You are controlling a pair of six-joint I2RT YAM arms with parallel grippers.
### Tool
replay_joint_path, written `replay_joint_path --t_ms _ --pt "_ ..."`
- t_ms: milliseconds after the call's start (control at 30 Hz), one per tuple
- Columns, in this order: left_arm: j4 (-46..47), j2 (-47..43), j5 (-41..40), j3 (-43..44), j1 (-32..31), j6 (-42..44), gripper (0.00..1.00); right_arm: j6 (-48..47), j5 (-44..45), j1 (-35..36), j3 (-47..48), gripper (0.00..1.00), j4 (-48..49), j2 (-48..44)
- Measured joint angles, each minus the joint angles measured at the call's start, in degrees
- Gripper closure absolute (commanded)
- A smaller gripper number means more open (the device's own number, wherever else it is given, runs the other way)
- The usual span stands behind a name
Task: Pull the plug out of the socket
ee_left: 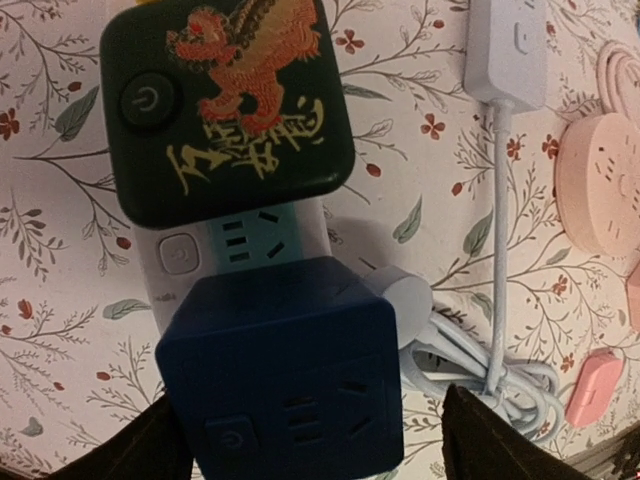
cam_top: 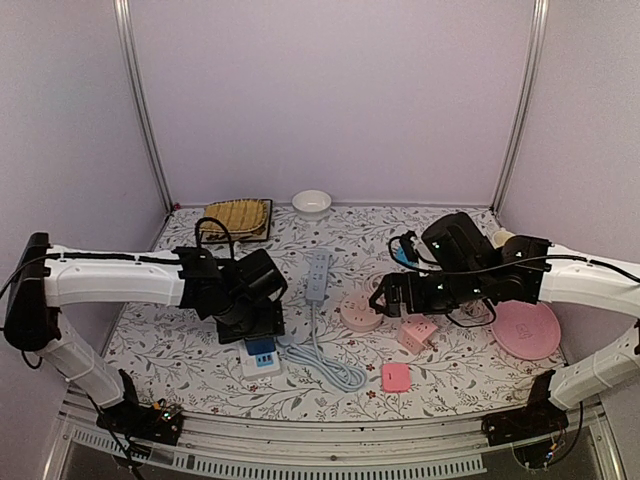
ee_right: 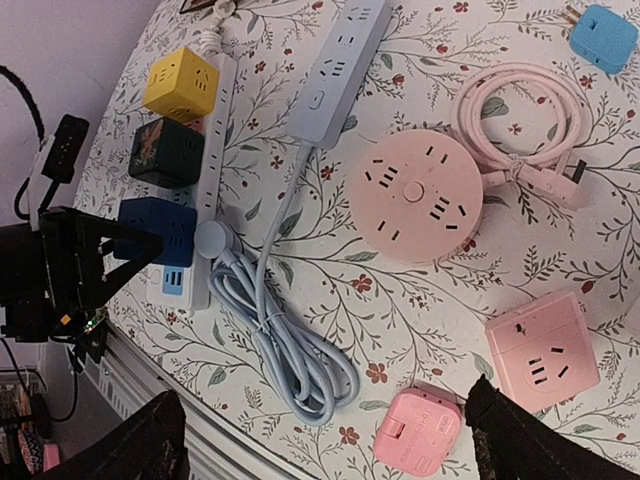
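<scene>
A white power strip (ee_left: 176,256) lies on the flowered table with cube plugs seated in it: a black one with a dragon print (ee_left: 230,110) and a dark blue one (ee_left: 285,370). My left gripper (ee_left: 315,440) is open and straddles the blue cube, its right finger (ee_left: 490,435) clearly off the cube's side. In the right wrist view the strip (ee_right: 215,120) carries a yellow cube (ee_right: 182,83), the black cube (ee_right: 165,152) and the blue cube (ee_right: 150,228). My right gripper (ee_right: 325,440) hangs open above the table with nothing in it.
A grey cable (ee_right: 290,345) is coiled beside the white strip. Nearby lie a grey-blue strip (ee_right: 335,70), a round pink socket (ee_right: 415,195), a pink cube (ee_right: 540,350), a flat pink adapter (ee_right: 420,430) and a blue plug (ee_right: 605,35). A pink plate (cam_top: 527,328), a bowl (cam_top: 311,202) and a woven mat (cam_top: 238,218) sit farther off.
</scene>
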Motion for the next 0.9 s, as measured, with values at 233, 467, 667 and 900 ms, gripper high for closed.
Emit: replay_joint_path --t_ms 233,467,667,900 --pt "-4.85 10.82 -3.02 7.65 -0.61 -2.36 0.17 -2.6 -2.67 -0.02 -3.04 0.01 1.9 -0.52" --pt "-6.29 12.9 -4.26 8.66 -0.61 -4.22 0.44 -6.25 -4.48 -0.46 -3.21 0.01 2.38 -0.55" --pt "-6.86 13.73 -4.17 9.97 -0.66 -4.46 0.57 -8.28 -5.33 -1.14 -2.75 0.01 2.75 -0.39" --pt "-7.41 16.17 -3.98 13.92 -2.58 -4.55 0.61 -9.03 -6.4 -1.6 -2.25 0.01 2.75 -0.17"
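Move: The navy plug sits almost between the left hand's open fingers, its middle about 1 cm ahead and 3 cm below. On the same white strip the dark green plug is roughly 8 cm ahead and 2 cm left; the round plug lies some 5 cm right and 2 cm ahead. The grey strip's near end is about 12 cm right, 16 cm ahead. From the right hand the navy plug is about 30 cm left, level ahead, 12 cm below. Left hand sinks some 3 cm around the navy plug, pinches it, then drags it about 2.5 cm right. ##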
